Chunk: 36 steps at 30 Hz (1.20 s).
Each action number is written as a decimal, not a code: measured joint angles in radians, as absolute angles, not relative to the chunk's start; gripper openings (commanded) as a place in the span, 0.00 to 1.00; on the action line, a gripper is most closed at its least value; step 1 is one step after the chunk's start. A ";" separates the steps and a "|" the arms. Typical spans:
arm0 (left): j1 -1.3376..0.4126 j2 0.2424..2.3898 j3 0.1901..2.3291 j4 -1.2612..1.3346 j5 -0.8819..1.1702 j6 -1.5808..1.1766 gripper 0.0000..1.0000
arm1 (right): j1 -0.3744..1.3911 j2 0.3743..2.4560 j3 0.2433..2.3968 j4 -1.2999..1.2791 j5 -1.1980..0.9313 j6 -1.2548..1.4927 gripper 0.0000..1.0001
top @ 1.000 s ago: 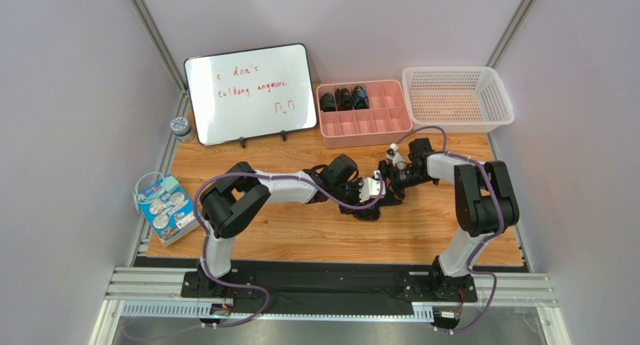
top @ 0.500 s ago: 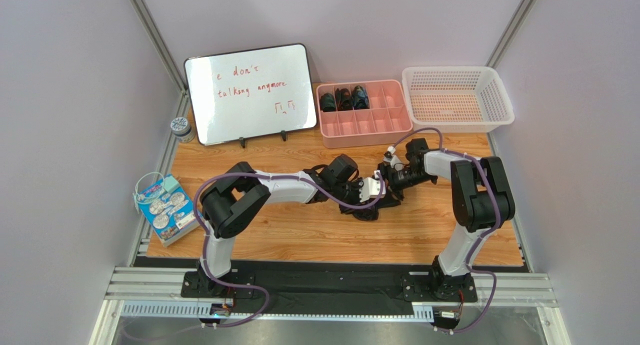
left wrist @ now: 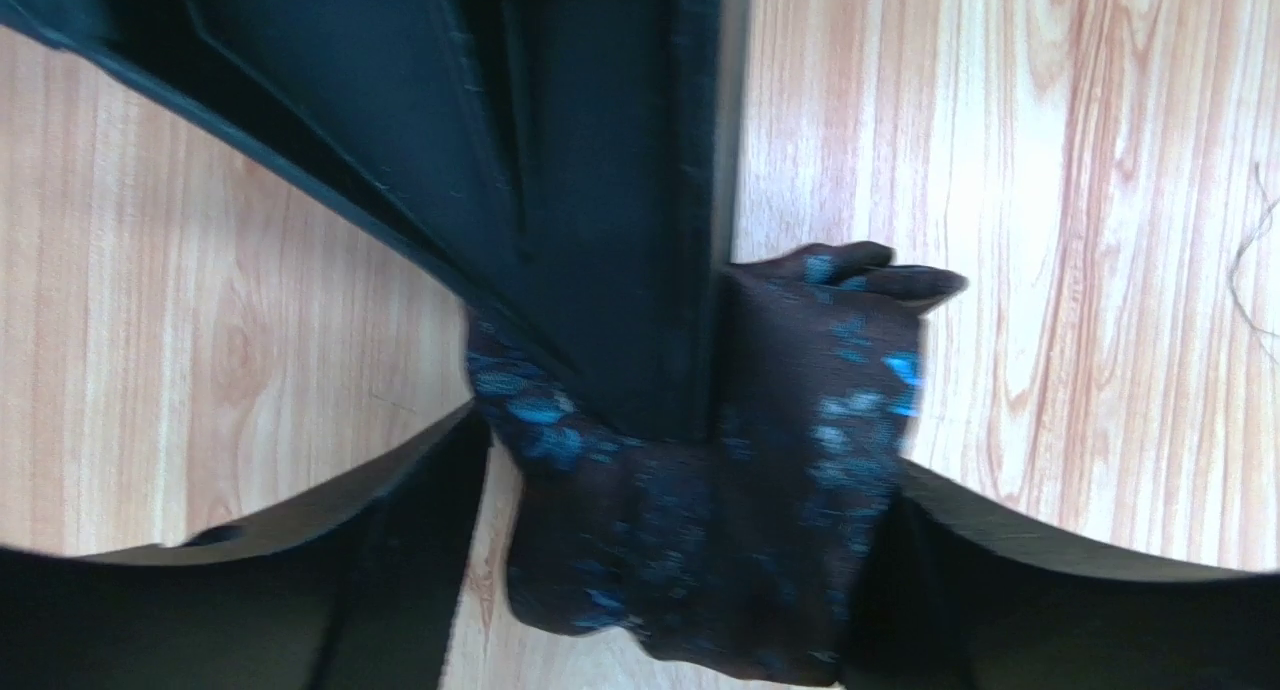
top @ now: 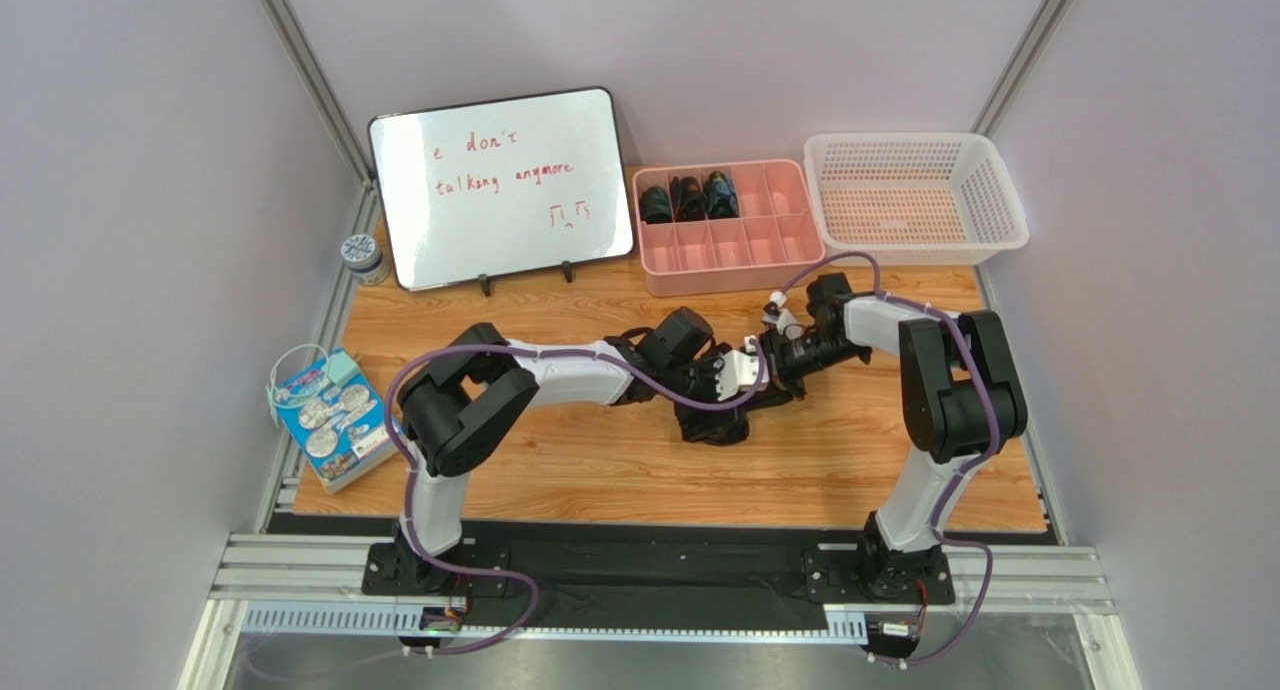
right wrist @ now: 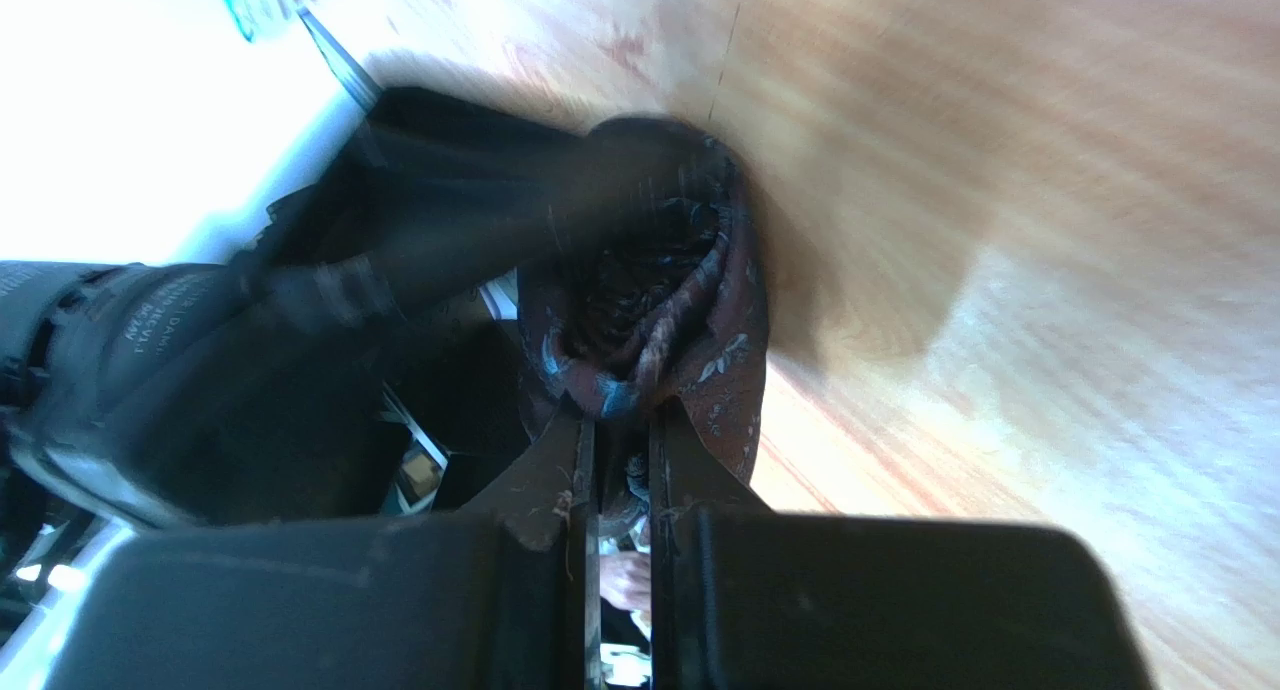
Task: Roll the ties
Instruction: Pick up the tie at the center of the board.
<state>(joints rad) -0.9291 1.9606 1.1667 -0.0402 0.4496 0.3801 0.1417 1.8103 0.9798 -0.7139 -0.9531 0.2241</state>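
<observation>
A dark tie (left wrist: 721,525) with blue specks lies partly coiled on the wooden table, near the middle where both arms meet (top: 711,423). My left gripper (left wrist: 684,465) straddles the coil with its jaws wide. The right finger (left wrist: 962,570) touches the fabric and a strip of table shows beside the left one, so it stands open. In the right wrist view, the tie's rolled end (right wrist: 661,285) sits at the tips of my right gripper (right wrist: 621,420), which is shut on a fold of it. Three rolled ties (top: 687,198) sit in the pink tray's back compartments.
The pink divided tray (top: 751,248) stands at the back centre, with a white basket (top: 917,195) to its right. A whiteboard (top: 504,185) leans at the back left beside a small jar (top: 361,255). A blue packet (top: 331,416) lies at the left edge.
My left gripper has opened off the tie coil while my right gripper has closed on the tie's fabric. Both wrists and the bundle have barely moved.
</observation>
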 measured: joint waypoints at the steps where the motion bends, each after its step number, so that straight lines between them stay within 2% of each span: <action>1: -0.927 1.959 1.165 -0.041 0.442 0.363 1.00 | 0.149 1.809 0.980 -0.719 -0.952 0.224 0.00; 6: -0.911 1.913 1.152 -0.101 0.431 0.320 1.00 | 0.165 1.781 0.980 -0.730 -0.926 0.223 0.00; 12: -0.878 1.731 1.152 -0.222 0.442 0.288 0.99 | 0.147 1.729 1.038 -0.776 -0.865 0.215 0.00; 16: -0.810 1.607 1.172 -0.312 0.477 0.257 0.99 | 0.124 1.710 1.168 -0.826 -0.796 0.182 0.00; 22: -0.685 1.586 1.225 -0.438 0.527 0.201 0.99 | 0.096 1.721 1.508 -0.840 -0.613 0.111 0.00; 29: -0.668 1.586 1.226 -0.502 0.548 0.176 0.99 | 0.093 1.900 1.883 -0.768 -0.443 0.062 0.00; 36: -0.662 1.571 1.176 -0.495 0.550 0.159 0.99 | 0.093 2.107 2.021 -0.748 -0.279 0.019 0.00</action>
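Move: The right hand already has the rolled tie pinched. From that hand, the empty slot in the back row of the pink organizer lies about 32 cm ahead, 5 cm right and roughly level with the fingers. The rolled ties already stored stand some 10 cm left of that slot; the white basket is about 32 cm ahead of the hand and 27 cm to its right. The left hand has the tie right between its fingers. Forward about 30 cm and some 8 cm right, the right arm carries the still-pinched tie to the organizer, rising in an arc and then sinking about 5 cm, while its wrist turns some 60 degrees to bring the left-pointing fingers forward and down. The left fingers open wide, come free of the tie and back off leftward and up. ##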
